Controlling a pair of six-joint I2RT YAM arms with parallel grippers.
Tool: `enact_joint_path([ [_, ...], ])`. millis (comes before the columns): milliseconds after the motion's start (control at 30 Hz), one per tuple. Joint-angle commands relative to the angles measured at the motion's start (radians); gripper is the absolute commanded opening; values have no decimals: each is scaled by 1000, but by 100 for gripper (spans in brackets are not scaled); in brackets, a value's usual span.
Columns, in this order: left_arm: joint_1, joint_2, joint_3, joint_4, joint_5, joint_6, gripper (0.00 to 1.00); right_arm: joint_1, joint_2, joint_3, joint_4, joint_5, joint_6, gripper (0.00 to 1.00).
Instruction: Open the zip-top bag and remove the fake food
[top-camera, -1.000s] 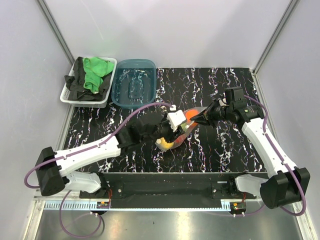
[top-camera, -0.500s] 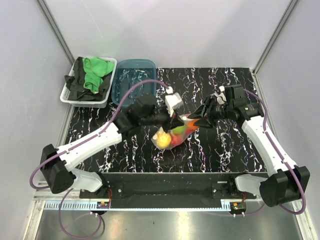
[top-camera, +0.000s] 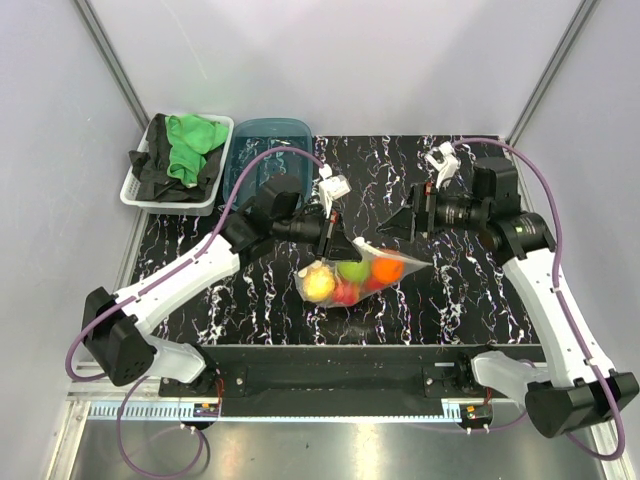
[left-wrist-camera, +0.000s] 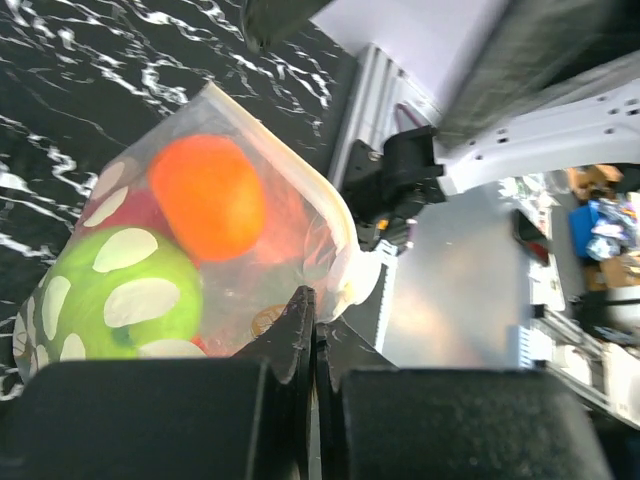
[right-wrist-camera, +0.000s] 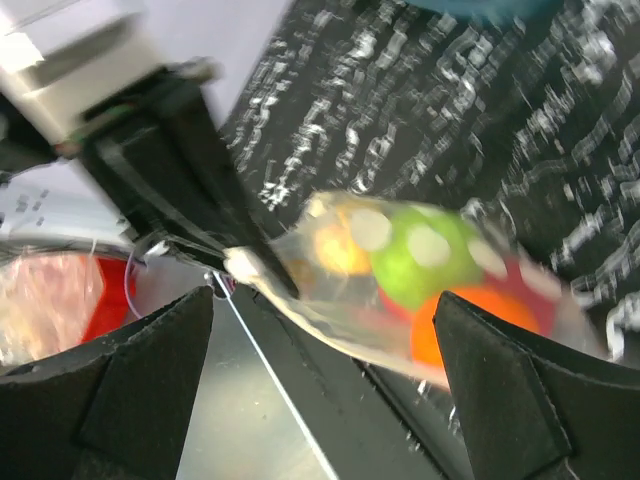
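Observation:
The zip-top bag (top-camera: 365, 262), clear with white dots, hangs off the table by its upper left corner. My left gripper (top-camera: 335, 243) is shut on that edge; the left wrist view shows the bag's rim (left-wrist-camera: 335, 215) pinched between the closed fingertips (left-wrist-camera: 303, 318). The fake food sits inside the bag: a yellow fruit (top-camera: 319, 282), a lime green one (top-camera: 351, 270), an orange one (top-camera: 387, 270) and a red one (top-camera: 345, 292). My right gripper (top-camera: 395, 228) is wide open, just right of the bag and apart from it. In the right wrist view the bag (right-wrist-camera: 420, 265) lies beyond the spread fingers (right-wrist-camera: 135, 375).
A teal tub (top-camera: 268, 170) stands at the back left of the black marbled table (top-camera: 460, 300). Left of the tub is a white basket (top-camera: 140, 195) with green and black cloths. Grey walls close in the left, back and right sides.
The right gripper let go of the bag, opened wide and rose. The left gripper shut on the bag's edge and lifted it slightly.

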Motion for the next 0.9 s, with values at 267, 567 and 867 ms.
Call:
enact_joint_path([
  [267,26,7,69,46,136,-161,0,84,72,-3,265,-325,-122,84],
  [567,46,6,25,121,166,-253,0,104,111,-46,315,-374,-30,58],
  [867,48,1,9,148,174,-282,0,116,134,-53,346,-359,18,43],
])
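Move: The white zip end of the bag sits at the left hand's shut fingertips, about 1 cm to their right. From the right hand it lies roughly 7 cm left, 3 cm back and 2 cm lower. From the right hand, the orange is about 10 cm back and 2 cm right, and the green spotted apple 10 cm back and 7 cm left, both some 10 cm lower. The yellow fruit is 13 cm back, 15 cm left and equally low. The left fingers keep their pinch on the bag's zip edge and raise it about 2 cm, the wrist rolling a little. Meanwhile the wide-open right hand goes some 5 cm left and slightly back to that zip end, rising a little first and sinking again. It swings about 25 degrees counter-clockwise and closes to around half, the two fingers bracketing the zip end without yet shutting on it. ##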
